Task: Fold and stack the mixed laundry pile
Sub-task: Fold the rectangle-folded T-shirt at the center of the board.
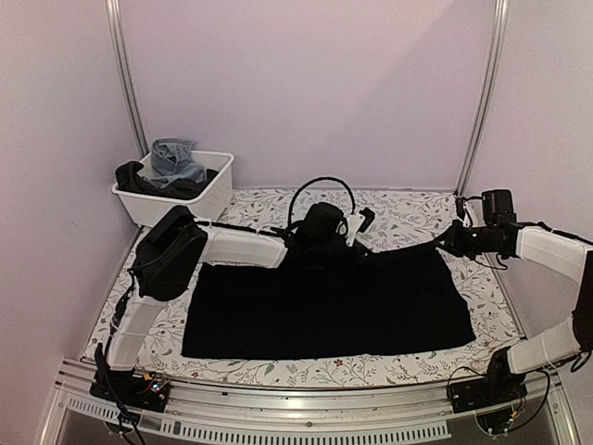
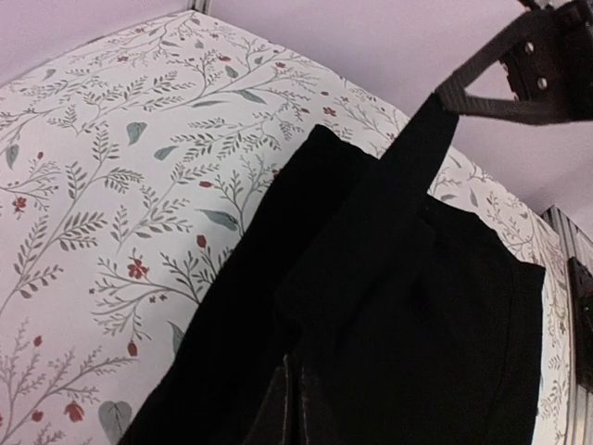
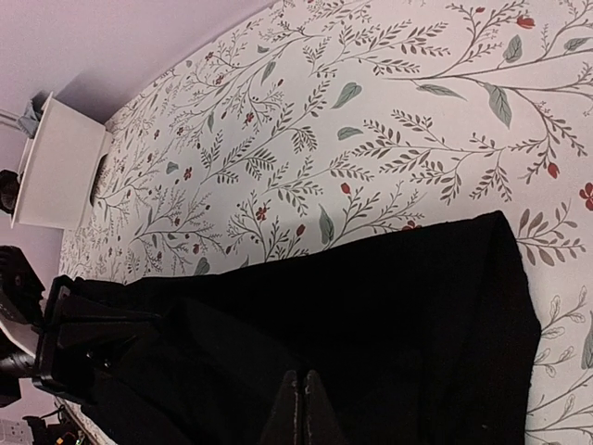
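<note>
A large black cloth (image 1: 324, 306) lies spread across the flowered table (image 1: 408, 218), and its far edge is raised and stretched between both grippers. My left gripper (image 1: 310, 250) is shut on that edge near the middle; in its wrist view the fingers (image 2: 278, 408) pinch dark fabric (image 2: 371, 306). My right gripper (image 1: 443, 243) is shut on the far right corner, its fingers (image 3: 315, 413) closed in the cloth (image 3: 389, 306). Light blue denim jeans (image 1: 176, 159) and other dark clothes (image 1: 139, 178) sit in the bin.
A white plastic bin (image 1: 199, 199) stands at the back left corner of the table, also seen as a white box (image 3: 56, 162) in the right wrist view. Metal frame posts rise at the back corners. A rail runs along the near edge (image 1: 306, 403).
</note>
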You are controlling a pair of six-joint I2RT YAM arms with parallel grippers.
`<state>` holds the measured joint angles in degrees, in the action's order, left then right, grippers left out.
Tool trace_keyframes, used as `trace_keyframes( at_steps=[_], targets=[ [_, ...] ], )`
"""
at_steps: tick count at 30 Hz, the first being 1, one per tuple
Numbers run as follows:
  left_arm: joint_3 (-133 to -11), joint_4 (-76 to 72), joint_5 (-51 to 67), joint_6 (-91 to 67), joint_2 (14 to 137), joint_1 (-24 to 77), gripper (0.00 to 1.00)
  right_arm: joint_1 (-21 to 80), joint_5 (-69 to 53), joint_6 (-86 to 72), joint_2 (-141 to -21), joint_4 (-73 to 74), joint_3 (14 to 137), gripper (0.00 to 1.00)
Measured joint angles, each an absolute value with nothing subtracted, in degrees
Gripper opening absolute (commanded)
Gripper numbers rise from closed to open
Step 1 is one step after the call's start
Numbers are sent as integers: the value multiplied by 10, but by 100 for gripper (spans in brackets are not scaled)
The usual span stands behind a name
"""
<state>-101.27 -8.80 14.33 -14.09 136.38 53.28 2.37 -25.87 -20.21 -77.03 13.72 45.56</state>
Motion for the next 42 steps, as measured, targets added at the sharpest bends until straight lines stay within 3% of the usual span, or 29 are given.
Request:
trace_keyframes(
  at_steps=[9, 16, 33, 35, 37, 39, 42],
  targets=[
    [-836, -143, 145, -112, 1284, 582, 0, 35, -268, -261, -620, 164, 344, 0],
    [-806, -161, 152, -97, 1275, 595, 0, 57, -265, -311, -537, 198, 273, 0],
    [-771, -125, 196, -46, 1252, 621, 2, 74, -250, -366, -426, 288, 253, 1],
    [-771, -125, 200, -42, 1248, 621, 19, 75, -251, -367, -417, 295, 253, 26],
    [-771, -121, 206, -40, 1243, 621, 35, 75, -254, -368, -417, 298, 253, 41],
    [-771, -115, 211, -36, 1240, 621, 41, 75, -254, -366, -422, 300, 253, 51],
    [-753, -113, 217, -36, 1223, 621, 42, 75, -248, -360, -423, 306, 257, 52]
  ],
)
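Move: Behind the left hand by about 15 cm, 3 cm to its left and 9 cm lower, lies the T-shirt's middle strip; the near hem is straight back some 25 cm, and the right gripper sits roughly 17 cm to the right and about 3 cm higher. From the right hand the middle strip lies about 14 cm back and 12 cm down, the near hem 25 cm back, and the T-shirt's right side edge 13 cm back and 4 cm to the right. Drawing back together towards the robot, both hands carry the lifted far edge they still pinch over the T-shirt's body, about 15 cm, quick at first and then slowing, sinking a little on the way. The left wrist swings some 20 degrees clockwise. At the end both grippers open to about half and let go of the edge above the cloth. ##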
